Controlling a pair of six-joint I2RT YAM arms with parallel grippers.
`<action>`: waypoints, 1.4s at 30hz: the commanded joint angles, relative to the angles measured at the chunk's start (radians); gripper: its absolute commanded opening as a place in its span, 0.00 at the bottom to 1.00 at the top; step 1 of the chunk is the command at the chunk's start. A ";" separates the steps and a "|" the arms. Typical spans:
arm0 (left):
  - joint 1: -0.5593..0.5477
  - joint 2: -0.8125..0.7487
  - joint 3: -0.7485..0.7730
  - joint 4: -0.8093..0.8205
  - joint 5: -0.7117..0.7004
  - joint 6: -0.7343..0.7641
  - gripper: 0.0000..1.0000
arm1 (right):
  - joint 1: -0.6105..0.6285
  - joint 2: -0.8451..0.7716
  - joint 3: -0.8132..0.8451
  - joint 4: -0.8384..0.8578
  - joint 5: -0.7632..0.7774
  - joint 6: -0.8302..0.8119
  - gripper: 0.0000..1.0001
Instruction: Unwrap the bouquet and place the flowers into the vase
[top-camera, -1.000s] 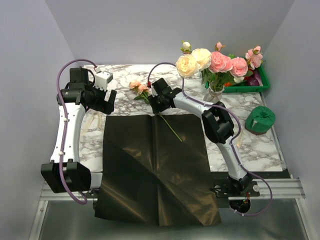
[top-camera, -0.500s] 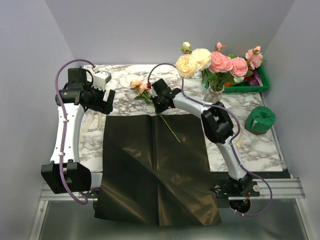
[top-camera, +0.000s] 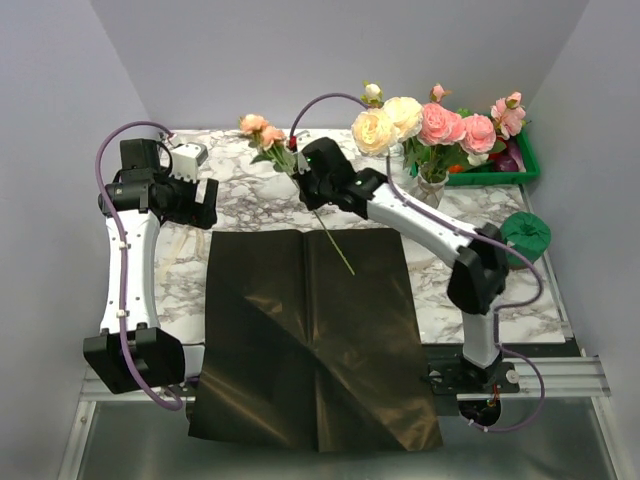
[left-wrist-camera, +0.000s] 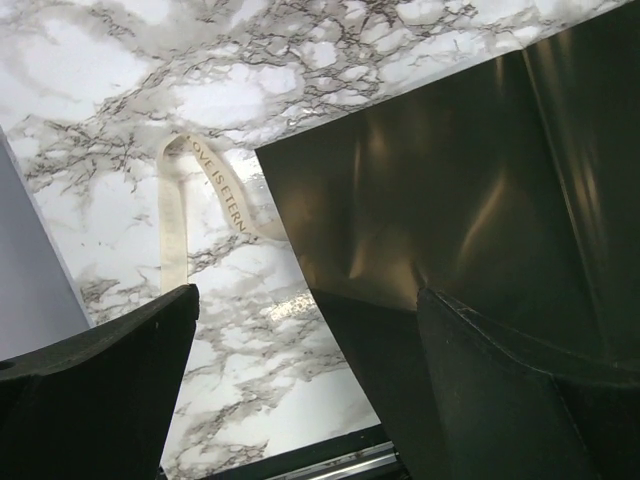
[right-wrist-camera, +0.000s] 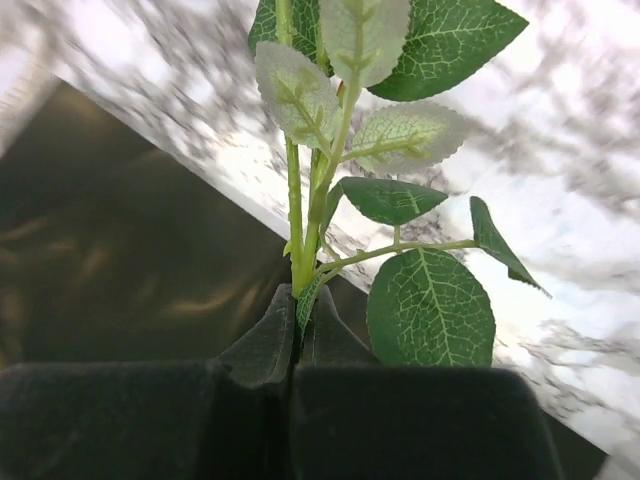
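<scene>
The bouquet is undone: its black wrapper (top-camera: 310, 330) lies spread flat on the marble table. My right gripper (top-camera: 300, 180) is shut on the green stem (right-wrist-camera: 295, 200) of a small peach flower (top-camera: 258, 127), held off the table with the stem's lower end (top-camera: 338, 252) hanging over the wrapper's far edge. In the right wrist view my right gripper (right-wrist-camera: 302, 320) pinches stem and leaf together. The vase (top-camera: 432, 186) stands at the back right holding several pink and cream flowers (top-camera: 425, 122). My left gripper (top-camera: 200, 200) hangs open beside the wrapper's far left corner (left-wrist-camera: 450, 180), holding nothing.
A cream ribbon (left-wrist-camera: 175, 215) lies on the marble left of the wrapper. A green crate (top-camera: 518, 168) sits in the back right corner, with a dark green crinkled round object (top-camera: 520, 238) in front of it. Grey walls close in both sides and the back.
My right gripper has shut on the peach flower's stem and lifted it off the table, up and towards the back. The left gripper has drawn slightly left, still open.
</scene>
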 joint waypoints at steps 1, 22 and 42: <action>0.044 0.004 0.014 0.004 0.033 -0.038 0.99 | 0.063 -0.199 -0.075 0.056 0.083 -0.049 0.01; 0.059 -0.036 0.011 -0.028 0.063 -0.030 0.99 | 0.364 -0.838 -0.172 0.149 -0.081 -0.250 0.01; 0.059 0.009 0.106 -0.069 0.096 -0.022 0.99 | 0.363 -1.347 -0.485 0.384 0.495 -0.486 0.00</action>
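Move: The right hand already holds the last flowers about 15 cm over the table; the vase they are meant for stands roughly 26 cm to its right, about level ahead, its middle some 4 cm lower. The green tray lies about 22 cm farther out and 45 cm right; the green bag is 52 cm right and 2 cm back. From the left hand, the vase is about 10 cm ahead and 47 cm right. Still pinching the stems, the right hand sweeps up about 42 cm, back and then right, fingers tilting level. ##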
